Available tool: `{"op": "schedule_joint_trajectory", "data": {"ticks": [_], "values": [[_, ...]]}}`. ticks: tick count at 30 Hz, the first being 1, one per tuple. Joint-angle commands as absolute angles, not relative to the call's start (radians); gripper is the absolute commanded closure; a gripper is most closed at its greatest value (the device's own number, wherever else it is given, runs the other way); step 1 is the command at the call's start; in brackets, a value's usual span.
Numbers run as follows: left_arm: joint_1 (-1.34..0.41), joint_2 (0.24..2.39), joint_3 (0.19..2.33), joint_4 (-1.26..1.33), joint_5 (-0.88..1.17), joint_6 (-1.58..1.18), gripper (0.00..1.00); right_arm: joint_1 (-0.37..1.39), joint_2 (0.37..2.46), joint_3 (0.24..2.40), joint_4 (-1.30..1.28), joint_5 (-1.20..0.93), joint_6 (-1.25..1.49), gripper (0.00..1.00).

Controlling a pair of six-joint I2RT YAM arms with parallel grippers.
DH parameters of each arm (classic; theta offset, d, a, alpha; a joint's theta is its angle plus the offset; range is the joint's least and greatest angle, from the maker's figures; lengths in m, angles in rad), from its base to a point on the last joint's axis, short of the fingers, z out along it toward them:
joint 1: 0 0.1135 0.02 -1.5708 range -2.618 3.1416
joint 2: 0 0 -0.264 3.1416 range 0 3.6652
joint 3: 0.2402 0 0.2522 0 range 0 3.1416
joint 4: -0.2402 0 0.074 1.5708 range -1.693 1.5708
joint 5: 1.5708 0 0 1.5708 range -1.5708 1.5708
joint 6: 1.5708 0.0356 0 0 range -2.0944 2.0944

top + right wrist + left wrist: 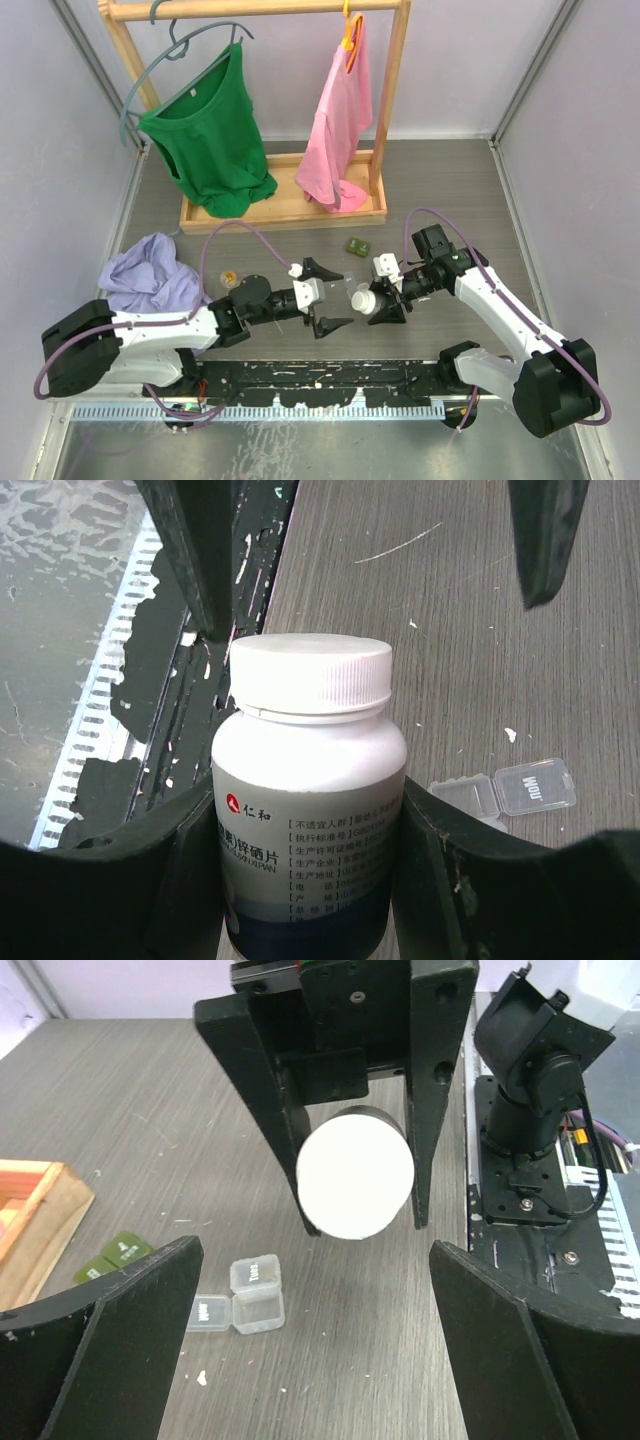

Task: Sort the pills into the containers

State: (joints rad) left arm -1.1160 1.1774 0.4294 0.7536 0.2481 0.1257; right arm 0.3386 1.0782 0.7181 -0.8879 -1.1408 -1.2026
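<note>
A white pill bottle (308, 730) with a white screw cap sits between the pads of my right gripper (305, 815), which is shut on its labelled body. It is held above the table with its cap (355, 1172) pointing at my left gripper (316, 1260). That gripper stands wide open just short of the cap, with nothing between its fingers. The clear container (250, 1295) lies on the table below, with one lid flipped open. The dark green container (115, 1255) lies further off (358, 246). No loose pills are visible.
A wooden rack base (285, 205) at the back carries a green shirt (210, 140) and a pink shirt (340, 130). A lilac cloth (150, 272) lies at the left, and a small orange thing (230, 278) lies beside it. The black rail (320, 385) runs along the near edge.
</note>
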Motion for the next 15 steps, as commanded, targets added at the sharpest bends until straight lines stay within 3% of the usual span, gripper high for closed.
{"op": "schedule_joint_trajectory", "data": {"ticks": [1,15], "values": [[-1.106,1.226,0.505,0.854,0.333,0.147,0.03,0.339,1.077,0.735,-0.891,-1.152,-1.220,0.99],[-1.092,1.309,0.561,0.858,0.359,0.115,0.28,0.337,1.079,0.735,-0.894,-1.153,-1.223,0.99]]}}
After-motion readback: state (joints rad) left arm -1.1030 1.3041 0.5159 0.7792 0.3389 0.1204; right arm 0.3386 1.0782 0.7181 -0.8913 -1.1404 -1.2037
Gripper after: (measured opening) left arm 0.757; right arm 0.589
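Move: The white cap of the pill bottle, which the right hand holds with the cap facing left, lies about 5 cm to the left hand's right, straight across and roughly level with it. On the table some 14 cm below, the clear pill box lies about 6 cm ahead and 6 cm to the right of the left hand, with the green pill box some 9 cm farther out beyond it. From the right hand the cap is about 4 cm to its left, roughly level. The left hand, its wide-open fingers pointing right, slides about 2.5 cm to the right at nearly constant height towards the bottle's white cap, turning slightly clockwise while the fingers close by about a quarter of their range, so that the tips come in on the front and back sides of the cap. The right hand stays still and keeps its grip round the bottle's body, holding the cap out to the left; the left hand's rear fingertip comes very close to the cap's edge, but no touch can be made out. ##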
